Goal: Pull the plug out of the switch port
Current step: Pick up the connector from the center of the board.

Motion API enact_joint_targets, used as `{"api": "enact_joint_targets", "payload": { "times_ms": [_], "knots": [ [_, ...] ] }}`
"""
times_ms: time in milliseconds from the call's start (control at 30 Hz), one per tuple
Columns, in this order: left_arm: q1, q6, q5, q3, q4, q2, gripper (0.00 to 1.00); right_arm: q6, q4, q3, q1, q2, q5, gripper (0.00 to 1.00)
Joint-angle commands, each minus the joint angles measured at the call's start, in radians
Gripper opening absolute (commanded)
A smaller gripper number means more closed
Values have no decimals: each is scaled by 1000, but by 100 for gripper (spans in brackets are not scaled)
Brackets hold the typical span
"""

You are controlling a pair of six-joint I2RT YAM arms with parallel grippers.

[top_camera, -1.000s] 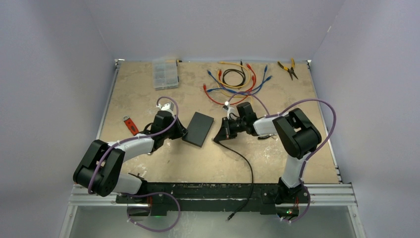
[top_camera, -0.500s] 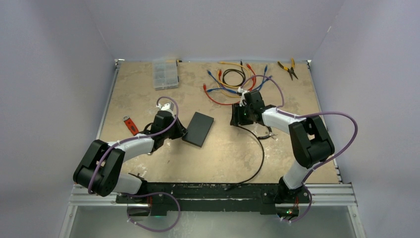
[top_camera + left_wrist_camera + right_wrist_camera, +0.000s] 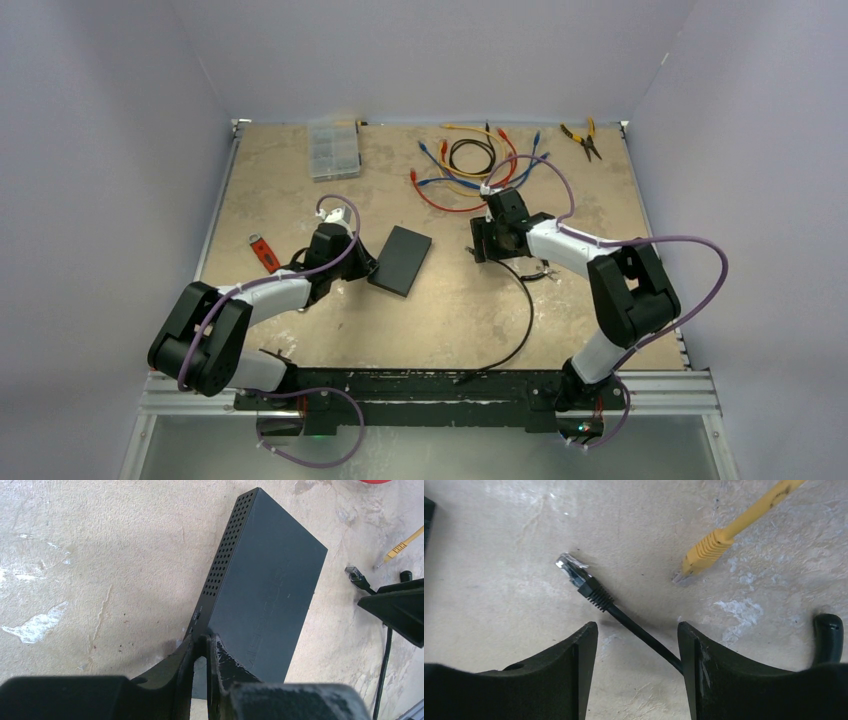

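The switch (image 3: pixel 400 260) is a flat black box lying left of the table's centre. My left gripper (image 3: pixel 366 272) is shut on its near left corner. In the left wrist view its fingers (image 3: pixel 202 647) pinch the edge of the switch (image 3: pixel 270 590). The plug (image 3: pixel 576 575) is out of the switch and lies loose on the table, its clear tip pointing to the switch. My right gripper (image 3: pixel 638 626) stands open just behind it, and the black cable (image 3: pixel 644 635) runs between the fingers. The right gripper (image 3: pixel 482 240) is to the right of the switch, well apart from it.
The black cable (image 3: pixel 525 310) curves to the table's near edge. A yellow plug (image 3: pixel 709 550) lies just beyond the right gripper. Coloured patch cables (image 3: pixel 475 165), pliers (image 3: pixel 582 138) and a clear compartment box (image 3: pixel 333 148) are at the back. A red tool (image 3: pixel 264 252) lies left.
The right gripper has opened and let go of the plug. It moved back and to the right, away from the switch, dragging the cable along. The left arm has not moved.
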Motion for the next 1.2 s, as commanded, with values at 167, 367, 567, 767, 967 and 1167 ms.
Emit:
{"api": "enact_joint_targets", "payload": {
  "times_ms": [167, 367, 567, 767, 967, 1167],
  "knots": [
    [-6, 34, -26, -57, -193, 64, 6, 9, -30, 46, 33, 43, 111, 44],
    [-6, 33, -24, -57, -193, 65, 7, 5, -22, 57, 38, 33, 101, 11],
    [-6, 35, -23, -54, -193, 68, 7, -12, -3, 58, 40, -6, 66, 0],
    [-6, 37, -22, -51, -193, 69, 7, -35, 30, 45, 41, -92, -29, 0],
    [-6, 40, -17, -45, -193, 76, 7, -65, 70, 44, 40, -185, -144, 0],
    [-6, 40, -16, -43, -193, 73, 7, -63, 84, 52, 41, -280, -174, 0]
  ]
}}
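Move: The black plug lies on the table about 4 cm left and 2 cm ahead of the right hand, 1 cm lower, its cable running back between the open fingers. Beyond it, a yellow plug lies some 5 cm ahead and 3 cm right of that hand; the small pliers are about 13 cm right and 2 cm back, and the switch some 21 cm left and 1 cm back. From the left hand, the black plug is about 23 cm right and 4 cm ahead. The black cable, just behind its plug, is pinched by the right hand, which first sinks about 1 cm and shuts its fingers there. It then lifts the cable some 10 cm, drifting about 4 cm left as the wrist tilts the fingertips outward and turns a little counter-clockwise. ##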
